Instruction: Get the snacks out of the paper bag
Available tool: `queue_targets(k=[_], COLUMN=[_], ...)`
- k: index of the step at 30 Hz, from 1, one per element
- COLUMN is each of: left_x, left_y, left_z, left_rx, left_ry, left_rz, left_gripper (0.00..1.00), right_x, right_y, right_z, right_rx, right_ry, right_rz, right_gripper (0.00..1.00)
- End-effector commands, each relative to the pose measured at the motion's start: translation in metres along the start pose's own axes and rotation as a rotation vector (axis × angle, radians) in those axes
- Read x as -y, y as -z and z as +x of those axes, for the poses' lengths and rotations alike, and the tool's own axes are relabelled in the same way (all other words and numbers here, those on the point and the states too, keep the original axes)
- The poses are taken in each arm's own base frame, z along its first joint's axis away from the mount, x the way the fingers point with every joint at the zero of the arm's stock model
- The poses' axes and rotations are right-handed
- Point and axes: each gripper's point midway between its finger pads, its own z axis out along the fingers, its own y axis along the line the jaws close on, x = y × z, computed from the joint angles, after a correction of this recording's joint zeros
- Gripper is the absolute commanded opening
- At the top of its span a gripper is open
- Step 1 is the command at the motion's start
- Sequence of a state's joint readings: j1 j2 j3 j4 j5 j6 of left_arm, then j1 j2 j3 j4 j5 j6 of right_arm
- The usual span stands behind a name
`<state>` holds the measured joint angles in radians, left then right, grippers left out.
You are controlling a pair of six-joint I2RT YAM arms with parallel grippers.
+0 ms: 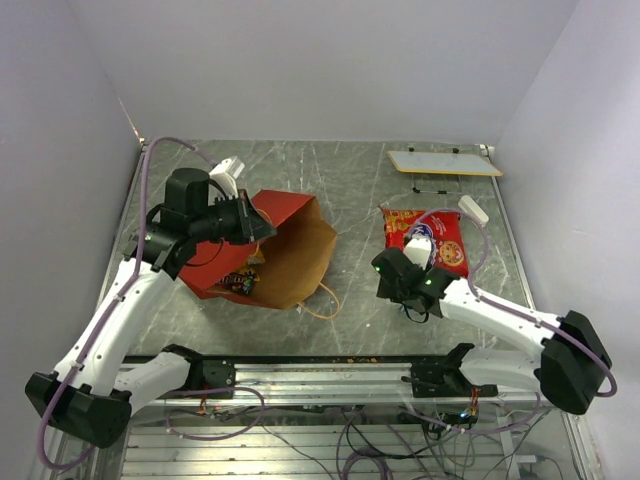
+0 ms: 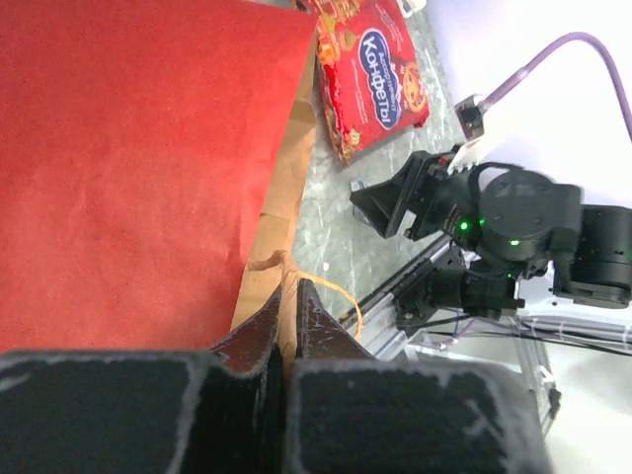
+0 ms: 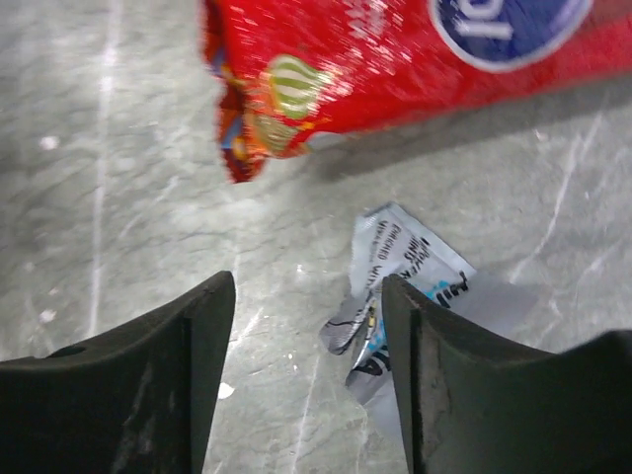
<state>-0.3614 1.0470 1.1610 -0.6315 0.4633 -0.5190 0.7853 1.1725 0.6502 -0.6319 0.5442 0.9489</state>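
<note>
The paper bag [image 1: 285,208], red outside and brown inside, lies on its side left of centre with its mouth facing right. My left gripper [image 1: 256,228] is shut on the bag's brown rim by a tan handle, as the left wrist view shows [image 2: 288,291]. Small dark and yellow-orange packets [image 1: 240,282] show at the bag's near edge. The big red packet with blue logo [image 1: 428,240] lies on the table to the right. My right gripper [image 3: 308,286] is open just short of that red packet [image 3: 395,59]. A silvery wrapper [image 3: 395,262] lies by its right finger.
A flat white board [image 1: 443,162] lies at the back right. A loose tan loop handle [image 1: 322,300] trails from the bag's mouth toward the near edge. The metal rail [image 1: 300,368] runs along the near edge. Walls close in the left, back and right.
</note>
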Motion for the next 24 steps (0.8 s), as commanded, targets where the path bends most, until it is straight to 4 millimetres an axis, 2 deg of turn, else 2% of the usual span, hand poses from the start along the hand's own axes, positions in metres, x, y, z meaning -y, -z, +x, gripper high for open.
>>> queue_targets(k=[1,3,7,10,12,18,20,24], left_x=[0.018,0.019,0.026,0.036,0.040,0.054,0.062,0.072], left_y=[-0.003,-0.006,-0.015,-0.024,-0.030,-0.049,-0.055,-0.068], left_z=[0.014,0.023,0.041,0.054,0.061,0.081,0.090,0.107], left_rx=[-0.004,-0.010,-0.041,-0.077,-0.103,-0.194,-0.232,-0.293], left_ry=[0.066,0.095,0.125,0.117,0.106,0.086,0.058,0.019], left_rz=[0.126,0.138,0.152,0.152,0.141,0.164,0.170,0.170], left_gripper=[0.07,0.07,0.07,0.07,0.07,0.07,0.07,0.07], right_x=[-0.031,-0.044,-0.083,-0.109,-0.119,-0.120,-0.113,-0.090], right_y=[0.022,0.031,0.050,0.064,0.066,0.060,0.056,0.053], right_z=[-0.037,-0.046,-0.058,-0.063,-0.069,-0.080,-0.086,-0.100], right_rx=[0.103,0.126,0.169,0.204,0.226,0.257,0.271,0.329], right_ry=[0.153,0.205,0.293,0.315,0.295,0.327,0.323,0.238], right_rz=[-0.190,-0.264,-0.473,-0.615,-0.649,-0.595,-0.543,-0.428], right_gripper=[0.64,0.70,0.77,0.78,0.78,0.78,0.80,0.90])
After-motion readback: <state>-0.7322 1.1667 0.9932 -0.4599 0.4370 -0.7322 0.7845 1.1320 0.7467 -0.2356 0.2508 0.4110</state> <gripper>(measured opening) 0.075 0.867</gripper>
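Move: The paper bag's middle lies about 30 cm to the right gripper's left, 8 cm farther out and a few centimetres higher, with the black M&M's packet inside some 35 cm left and 4 cm ahead. The silver packet is on the table 3 cm back, 2 cm right and 4 cm below, the red snack bag 11 cm ahead and 6 cm right. From the left gripper, the paper bag's middle is roughly 3 cm ahead, 4 cm left and 17 cm below. Swing the open right gripper left and up off the silver packet, about 10 cm left, 8 cm up and a little forward, towards the paper bag's mouth, turning some 30 degrees counter-clockwise and spreading the fingers wider. Meanwhile keep the left fingers shut on the twine handle and carry it about 10 cm right, also back and down, tilting the fingers down and turning clockwise. ##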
